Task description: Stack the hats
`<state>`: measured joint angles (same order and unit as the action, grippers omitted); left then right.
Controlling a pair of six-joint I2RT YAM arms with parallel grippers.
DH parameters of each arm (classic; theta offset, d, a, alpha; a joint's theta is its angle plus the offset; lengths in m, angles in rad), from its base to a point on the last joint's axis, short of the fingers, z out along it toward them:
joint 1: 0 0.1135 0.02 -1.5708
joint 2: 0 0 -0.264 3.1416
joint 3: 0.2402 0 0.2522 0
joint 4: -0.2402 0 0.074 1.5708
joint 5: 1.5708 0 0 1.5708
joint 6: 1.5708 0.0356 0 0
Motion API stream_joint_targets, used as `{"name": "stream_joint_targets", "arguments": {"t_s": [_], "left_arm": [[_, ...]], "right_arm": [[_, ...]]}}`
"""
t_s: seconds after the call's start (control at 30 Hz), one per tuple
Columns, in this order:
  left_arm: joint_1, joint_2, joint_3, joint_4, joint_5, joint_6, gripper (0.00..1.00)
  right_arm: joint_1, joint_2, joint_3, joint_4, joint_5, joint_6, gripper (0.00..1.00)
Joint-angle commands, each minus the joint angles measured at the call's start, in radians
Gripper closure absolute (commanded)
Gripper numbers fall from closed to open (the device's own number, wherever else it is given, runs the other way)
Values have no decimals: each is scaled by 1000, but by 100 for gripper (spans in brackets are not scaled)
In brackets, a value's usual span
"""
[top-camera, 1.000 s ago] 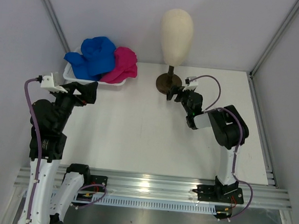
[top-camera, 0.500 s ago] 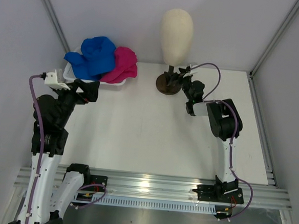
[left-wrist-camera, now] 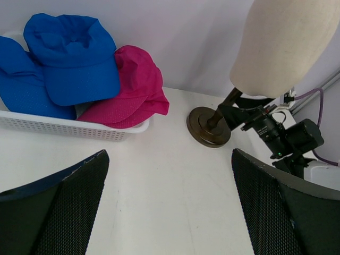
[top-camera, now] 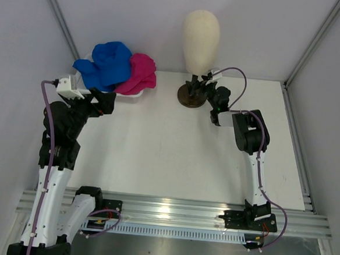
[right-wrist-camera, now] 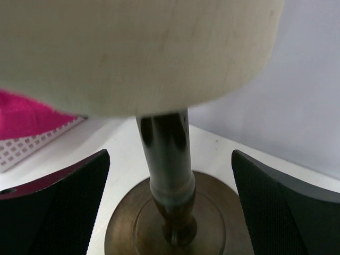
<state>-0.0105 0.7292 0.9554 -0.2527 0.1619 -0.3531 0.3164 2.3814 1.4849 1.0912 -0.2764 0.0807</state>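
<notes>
The hats lie heaped in a white mesh basket (top-camera: 129, 95) at the back left: two royal blue hats (top-camera: 107, 65) and a magenta hat (top-camera: 140, 74). In the left wrist view the blue hats (left-wrist-camera: 71, 58) sit left of the magenta hat (left-wrist-camera: 135, 87). My left gripper (top-camera: 105, 105) hovers open just in front of the basket, its fingers (left-wrist-camera: 69, 196) holding nothing. My right gripper (top-camera: 197, 85) is open at the mannequin stand, with the dark stem (right-wrist-camera: 167, 159) between its spread fingers (right-wrist-camera: 58, 202) but untouched.
A cream mannequin head (top-camera: 200, 41) stands on a dark round base (top-camera: 186, 98) at the back centre. The basket's wall (left-wrist-camera: 64, 127) fronts the hats. Grey walls close in the table at the back and on both sides.
My right gripper has swung back and left from beside the base until its fingers straddle the stand's stem. My left gripper has lowered slightly toward the basket. The hats have not moved.
</notes>
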Motion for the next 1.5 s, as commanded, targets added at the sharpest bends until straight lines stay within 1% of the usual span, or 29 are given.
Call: {"name": "stream_joint_targets", "arguments": {"t_s": [0.0, 0.1, 0.17, 0.2, 0.27, 0.33, 0.37, 0.4, 0.47, 0.57, 0.6, 0.67, 0.7, 0.77, 0.97, 1.1, 1.27, 1.4, 1.47], "left_arm": [[6, 7, 23, 12, 18, 25, 0], [6, 18, 23, 10, 13, 29, 0], [6, 22, 25, 9, 7, 32, 0], [6, 24, 26, 7, 2, 34, 1], [6, 27, 29, 7, 4, 42, 0], [6, 26, 26, 7, 4, 46, 1], [6, 24, 26, 6, 4, 49, 1], [6, 24, 26, 7, 1, 49, 0], [6, 19, 23, 9, -4, 51, 0], [32, 22, 23, 10, -1, 51, 0], [32, 22, 25, 10, 1, 51, 0], [32, 22, 23, 10, 4, 52, 0], [33, 22, 23, 9, 1, 52, 0], [34, 19, 28, 10, 2, 52, 0], [34, 10, 25, 9, 4, 51, 1], [34, 4, 23, 12, 2, 49, 1], [34, 6, 26, 12, 2, 46, 1], [41, 6, 23, 13, 21, 29, 1], [44, 7, 17, 30, 37, 28, 1]], "right_arm": [[0, 33, 90, 36, -10, -29, 0], [0, 76, 132, 59, -6, -1, 1], [3, 99, 137, 84, -4, 1, 4], [3, 105, 143, 105, 15, 1, 8], [7, 116, 150, 110, 40, -2, 9], [6, 121, 163, 104, 63, -7, 12], [4, 122, 167, 101, 66, -9, 16], [1, 125, 169, 99, 65, -10, 21], [1, 128, 178, 99, 62, -12, 25], [1, 139, 189, 111, 60, 2, 37], [1, 142, 192, 121, 57, 8, 47], [1, 144, 190, 122, 46, 16, 56], [0, 141, 184, 122, 43, 14, 65], [0, 127, 158, 128, 45, 16, 70], [0, 61, 49, 197, 30, 10, 69], [1, -5, -37, 173, -21, -13, 72], [0, -105, -214, 226, -27, 5, 73], [6, -256, -359, 176, -47, 22, 75], [10, -303, -432, 133, -60, 33, 77]]}}
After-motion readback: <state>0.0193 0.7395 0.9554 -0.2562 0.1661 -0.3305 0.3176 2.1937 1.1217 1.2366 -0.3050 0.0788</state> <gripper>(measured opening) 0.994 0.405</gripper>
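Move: The head stand's post is just about 3 cm ahead of the open right gripper, 1 cm left and 2 cm below the hand point; the foam head sits directly on top of the post, its middle some 16 cm above the hand. The pink hat lies roughly 6 cm ahead and 22 cm left of the right hand, about 5 cm lower. From the left hand the post is about 33 cm ahead, 27 cm right and 23 cm below. Ease the open right gripper forward about 2.5 cm, sinking slightly, so that the post comes between the fingers under the foam head. Close the fingers on the post until they stop against it, then keep that grip and draw the stand back towards the robot, roughly 8 cm and at nearly constant height, picking up speed. ##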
